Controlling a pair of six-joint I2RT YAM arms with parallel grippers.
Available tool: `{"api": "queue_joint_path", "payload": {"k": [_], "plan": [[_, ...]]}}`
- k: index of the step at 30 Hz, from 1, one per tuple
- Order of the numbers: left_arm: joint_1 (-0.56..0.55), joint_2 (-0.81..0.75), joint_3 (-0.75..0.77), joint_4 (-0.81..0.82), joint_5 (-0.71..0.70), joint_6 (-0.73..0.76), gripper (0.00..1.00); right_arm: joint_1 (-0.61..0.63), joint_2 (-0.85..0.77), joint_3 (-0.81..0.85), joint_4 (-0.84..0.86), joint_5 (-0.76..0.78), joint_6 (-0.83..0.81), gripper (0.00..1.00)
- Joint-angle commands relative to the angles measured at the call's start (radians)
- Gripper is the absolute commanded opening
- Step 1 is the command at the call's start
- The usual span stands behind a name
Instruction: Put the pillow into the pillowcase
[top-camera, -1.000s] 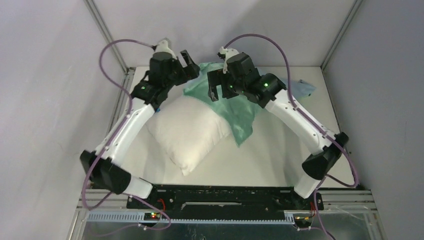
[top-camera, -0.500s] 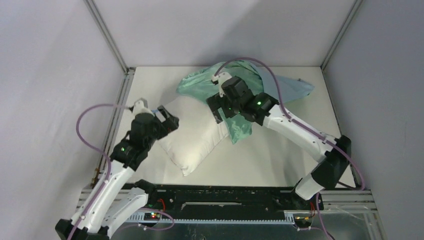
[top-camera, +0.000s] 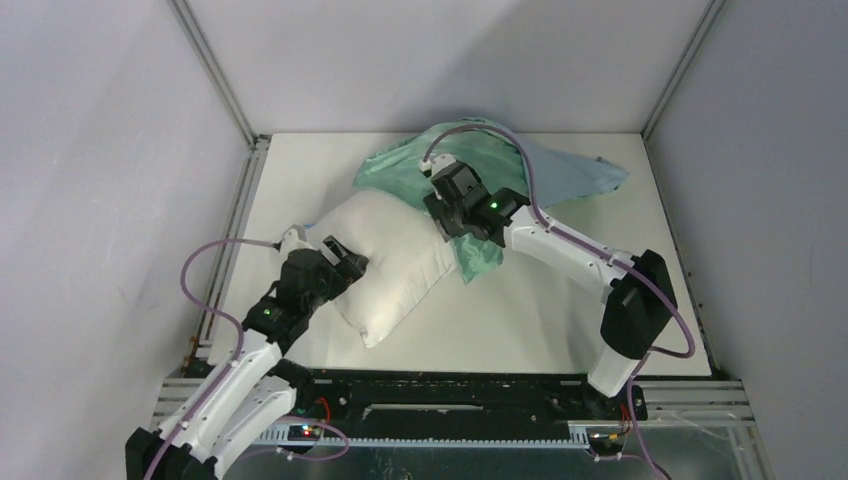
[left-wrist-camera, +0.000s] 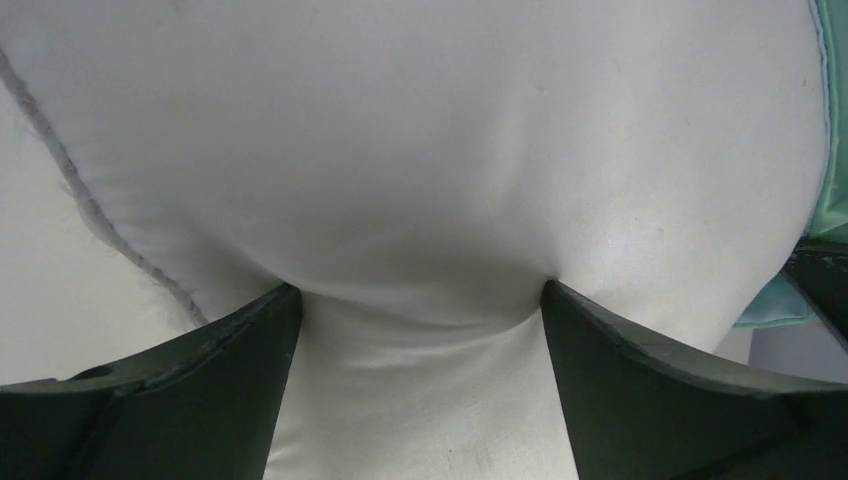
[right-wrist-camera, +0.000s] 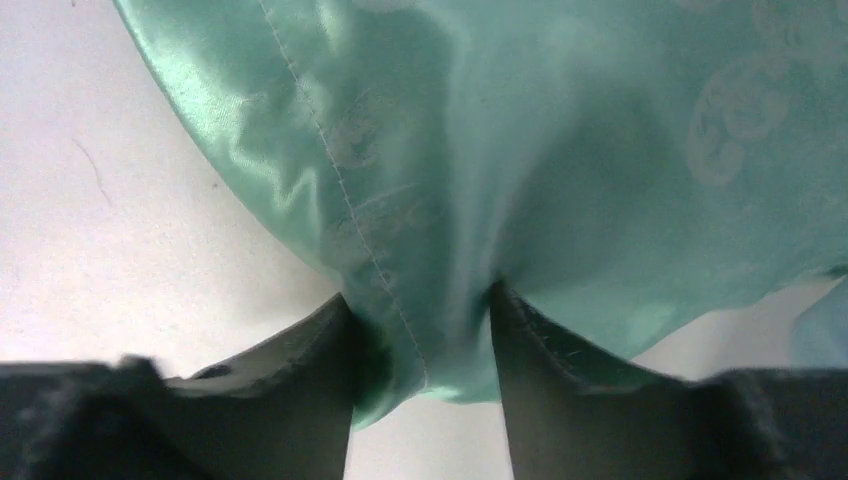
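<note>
The cream pillow (top-camera: 395, 262) lies slantwise at the table's middle, and it fills the left wrist view (left-wrist-camera: 420, 150). My left gripper (top-camera: 348, 263) presses into its left edge, jaws wide open (left-wrist-camera: 420, 297), with the pillow bulging between the fingertips. The pillowcase (top-camera: 490, 165) lies crumpled behind the pillow, green inner side up and light blue at the far right. A green flap of it lies beside the pillow's right corner. My right gripper (top-camera: 447, 215) sits on that flap. Its jaws (right-wrist-camera: 420, 292) stand partly open either side of a bunched fold of the green fabric (right-wrist-camera: 560, 130).
White table surface (top-camera: 560, 315) shows to the right of the pillow and in the right wrist view (right-wrist-camera: 120, 200). Grey walls and metal corner posts (top-camera: 215, 75) close in the back and sides. A sliver of pillowcase (left-wrist-camera: 832, 150) shows at the left wrist view's right edge.
My left arm swung back from the far side to the near left, and its open jaws pushed into the pillow. My right gripper came down onto the green flap and its jaws narrowed.
</note>
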Motion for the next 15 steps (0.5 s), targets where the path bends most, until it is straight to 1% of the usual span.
{"api": "queue_joint_path", "payload": {"k": [1, 2, 3, 4, 6, 7, 8, 9, 11, 13, 15], "plan": [[0.002, 0.058, -0.035, 0.127, -0.009, -0.039, 0.87, 0.005, 0.038, 0.04, 0.034, 0.069, 0.002, 0.33], [0.002, 0.075, -0.034, 0.147, -0.008, -0.032, 0.8, 0.022, 0.038, 0.065, 0.014, 0.086, 0.009, 0.21], [0.0, 0.096, -0.03, 0.169, -0.007, -0.023, 0.67, 0.042, 0.039, 0.123, -0.017, 0.104, 0.016, 0.1], [-0.005, 0.12, -0.023, 0.183, -0.003, -0.015, 0.45, 0.065, 0.046, 0.191, -0.066, 0.107, 0.032, 0.0], [-0.022, 0.17, 0.003, 0.228, 0.016, -0.004, 0.13, 0.126, 0.067, 0.355, -0.165, 0.041, 0.081, 0.0], [-0.043, 0.193, 0.027, 0.24, 0.017, -0.003, 0.05, 0.166, 0.078, 0.423, -0.194, -0.035, 0.103, 0.0], [-0.069, 0.214, 0.064, 0.237, 0.007, 0.0, 0.01, 0.207, 0.089, 0.484, -0.209, -0.085, 0.119, 0.0], [-0.097, 0.23, 0.107, 0.229, -0.015, 0.005, 0.0, 0.247, 0.104, 0.533, -0.219, -0.124, 0.126, 0.0], [-0.138, 0.25, 0.178, 0.212, -0.049, 0.009, 0.0, 0.298, 0.148, 0.612, -0.254, -0.132, 0.139, 0.0], [-0.154, 0.253, 0.221, 0.193, -0.062, 0.002, 0.0, 0.281, 0.158, 0.614, -0.272, -0.161, 0.167, 0.0], [-0.162, 0.243, 0.24, 0.172, -0.077, -0.009, 0.0, 0.235, 0.132, 0.544, -0.243, -0.201, 0.195, 0.0]]}}
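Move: In front of the left hand, the open fingers straddle a fold of the pillow, whose middle lies level with them fore and aft, about 6 cm to the right and 4 cm below; the pillowcase's middle is roughly 15 cm ahead, 24 cm to the right and 5 cm below. The right hand has the pillowcase's green edge between its half-open fingers, some 2 cm below and 1 cm to the right. From this hand, the pillow's middle is about 6 cm back, 10 cm left and 7 cm below. Closing on what lies between their fingers, both hands take cloth: the left pinches a fold of the pillow while easing forward, then drags it right and slightly up, about 4 cm each forward and right. The right pinches the green edge almost on the spot, then sweeps about 12 cm left and as much up, with some 7 cm back, carrying it over the pillow towards the left hand while turning slightly counter-clockwise. ##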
